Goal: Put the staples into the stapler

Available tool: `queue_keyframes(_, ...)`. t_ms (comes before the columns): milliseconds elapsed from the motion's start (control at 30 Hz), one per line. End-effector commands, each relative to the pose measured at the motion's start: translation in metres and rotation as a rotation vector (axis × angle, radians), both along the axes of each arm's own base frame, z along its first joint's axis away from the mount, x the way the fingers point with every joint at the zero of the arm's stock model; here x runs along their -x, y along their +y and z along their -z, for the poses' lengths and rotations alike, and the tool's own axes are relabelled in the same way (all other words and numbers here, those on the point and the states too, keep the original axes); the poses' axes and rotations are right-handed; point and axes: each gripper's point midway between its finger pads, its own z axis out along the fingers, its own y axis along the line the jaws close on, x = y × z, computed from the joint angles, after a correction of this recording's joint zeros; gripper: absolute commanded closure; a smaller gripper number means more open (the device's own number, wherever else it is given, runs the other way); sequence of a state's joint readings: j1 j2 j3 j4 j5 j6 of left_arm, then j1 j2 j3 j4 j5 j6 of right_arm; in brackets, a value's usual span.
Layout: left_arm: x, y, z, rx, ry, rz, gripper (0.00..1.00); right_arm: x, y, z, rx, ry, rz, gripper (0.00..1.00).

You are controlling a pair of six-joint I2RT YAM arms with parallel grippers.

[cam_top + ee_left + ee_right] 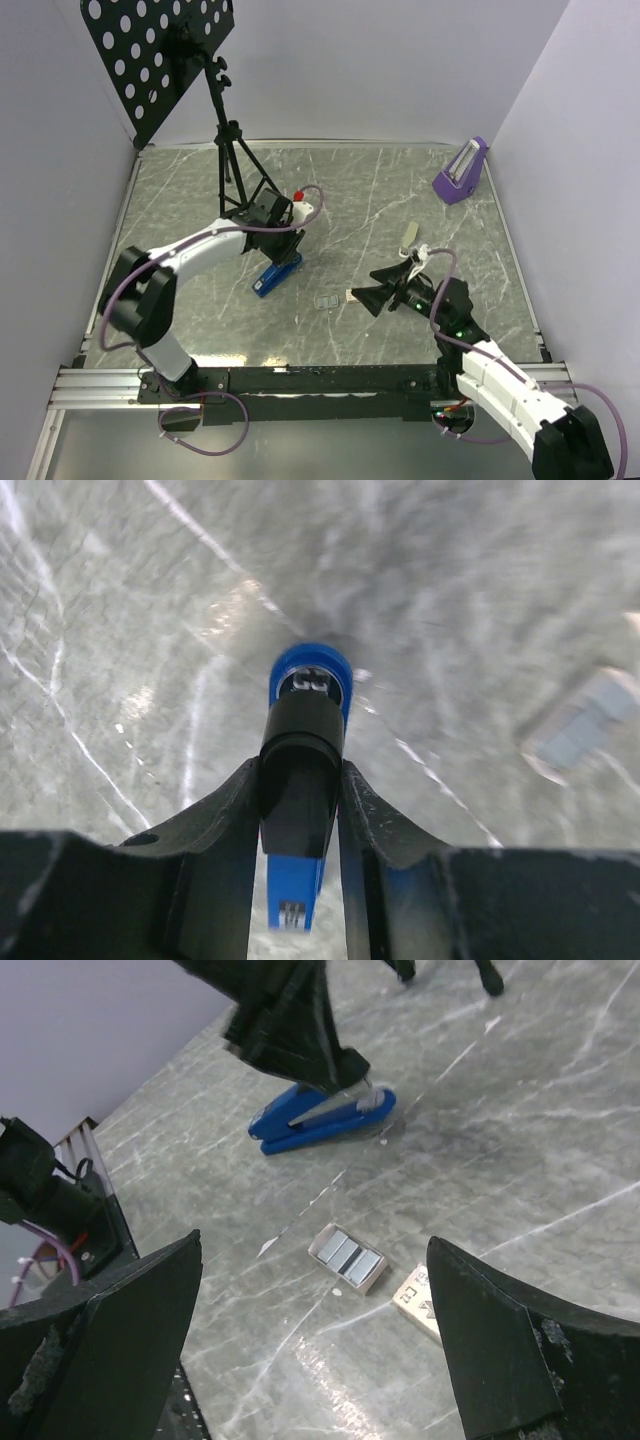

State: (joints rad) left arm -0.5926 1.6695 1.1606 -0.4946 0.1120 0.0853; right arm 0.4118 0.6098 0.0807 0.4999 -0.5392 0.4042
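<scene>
The blue stapler (276, 275) lies on the marble table, left of centre, its black top arm raised off the blue base (310, 680). My left gripper (300, 767) is shut on that black arm, one finger pressed against each side. The staples are a small open tray of grey strips (347, 1257) and a pale printed box (415, 1300) beside it, both lying right of the stapler (320, 1120). My right gripper (312, 1242) hovers wide open to the right of the tray (327, 302), holding nothing.
A black tripod stand (225, 130) with a perforated plate rises at the back left, just behind my left arm. A purple wedge-shaped object (461, 172) sits at the back right. A small pale piece (407, 237) lies beyond my right gripper.
</scene>
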Motion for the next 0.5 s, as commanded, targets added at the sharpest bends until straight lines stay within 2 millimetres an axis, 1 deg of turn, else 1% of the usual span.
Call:
queue_keyframes(0,0.009,-0.028,-0.070,0.221,-0.131,0.119,0.99,-0.007,0.016,-0.045,-0.063,-0.063,-0.069,0.00)
queue_keyframes(33,0.018,-0.034,-0.076,0.267,-0.115,0.167,0.99,-0.008,0.019,-0.057,-0.068,-0.114,-0.092,0.00)
queue_keyframes(67,0.023,-0.036,-0.089,0.296,-0.142,0.193,0.99,-0.009,0.022,-0.059,-0.061,-0.126,-0.107,0.00)
queue_keyframes(100,0.027,-0.038,-0.094,0.318,-0.143,0.214,0.99,-0.010,0.026,-0.055,-0.046,-0.119,-0.136,0.00)
queue_keyframes(167,0.036,-0.041,-0.109,0.363,-0.168,0.253,0.99,-0.015,0.031,-0.066,-0.044,-0.183,-0.159,0.00)
queue_keyframes(200,0.036,-0.041,-0.115,0.378,-0.192,0.259,0.99,-0.019,0.035,-0.059,-0.033,-0.163,-0.170,0.00)
queue_keyframes(233,0.039,-0.041,-0.116,0.388,-0.200,0.270,0.99,-0.021,0.041,-0.066,-0.037,-0.180,-0.192,0.00)
queue_keyframes(267,0.042,-0.041,-0.125,0.407,-0.230,0.282,0.99,-0.022,0.044,-0.070,-0.042,-0.190,-0.207,0.00)
queue_keyframes(300,0.041,-0.042,-0.131,0.424,-0.257,0.291,0.99,-0.025,0.050,-0.063,-0.032,-0.167,-0.226,0.00)
queue_keyframes(333,0.044,-0.041,-0.132,0.432,-0.262,0.298,0.99,-0.025,0.057,-0.070,-0.031,-0.195,-0.255,0.00)
queue_keyframes(367,0.049,-0.043,-0.139,0.455,-0.274,0.324,0.99,-0.026,0.062,-0.070,-0.026,-0.201,-0.270,0.00)
queue_keyframes(400,0.053,-0.045,-0.142,0.473,-0.279,0.351,0.99,-0.028,0.067,-0.065,-0.013,-0.184,-0.289,0.00)
queue_keyframes(433,0.057,-0.046,-0.141,0.479,-0.277,0.371,0.99,-0.027,0.075,-0.072,-0.013,-0.215,-0.325,0.00)
queue_keyframes(467,0.065,-0.048,-0.146,0.501,-0.282,0.416,0.99,-0.023,0.079,-0.072,-0.010,-0.224,-0.364,0.00)
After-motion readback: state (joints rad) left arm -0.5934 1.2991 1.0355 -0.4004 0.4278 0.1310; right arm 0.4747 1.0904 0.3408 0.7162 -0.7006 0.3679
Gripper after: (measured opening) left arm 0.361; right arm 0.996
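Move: The left hand already grips the blue stapler by its upper arm. The small tray of staples lies about 6 cm back, 8 cm to its right and 6 cm below; the white box is 5 cm back, 14 cm right, equally low. From the empty right hand the stapler is roughly 12 cm ahead, 20 cm left and 10 cm lower, with the tray 6 cm ahead, 10 cm left, the box 7 cm ahead, 5 cm left, both 12 cm down. Keeping its pinch, the left hand carries the stapler up by about 10 cm and some 5 cm back with a little rightward drift, drawing it nearer to above the staples tray while its left side dips and it turns clockwise, some 25 degrees in all. The right hand, fingers wide open and nearly level, comes to meet the stapler, going left, up and forward by about 7 cm altogether and swinging slightly counter-clockwise, still without touching it. ##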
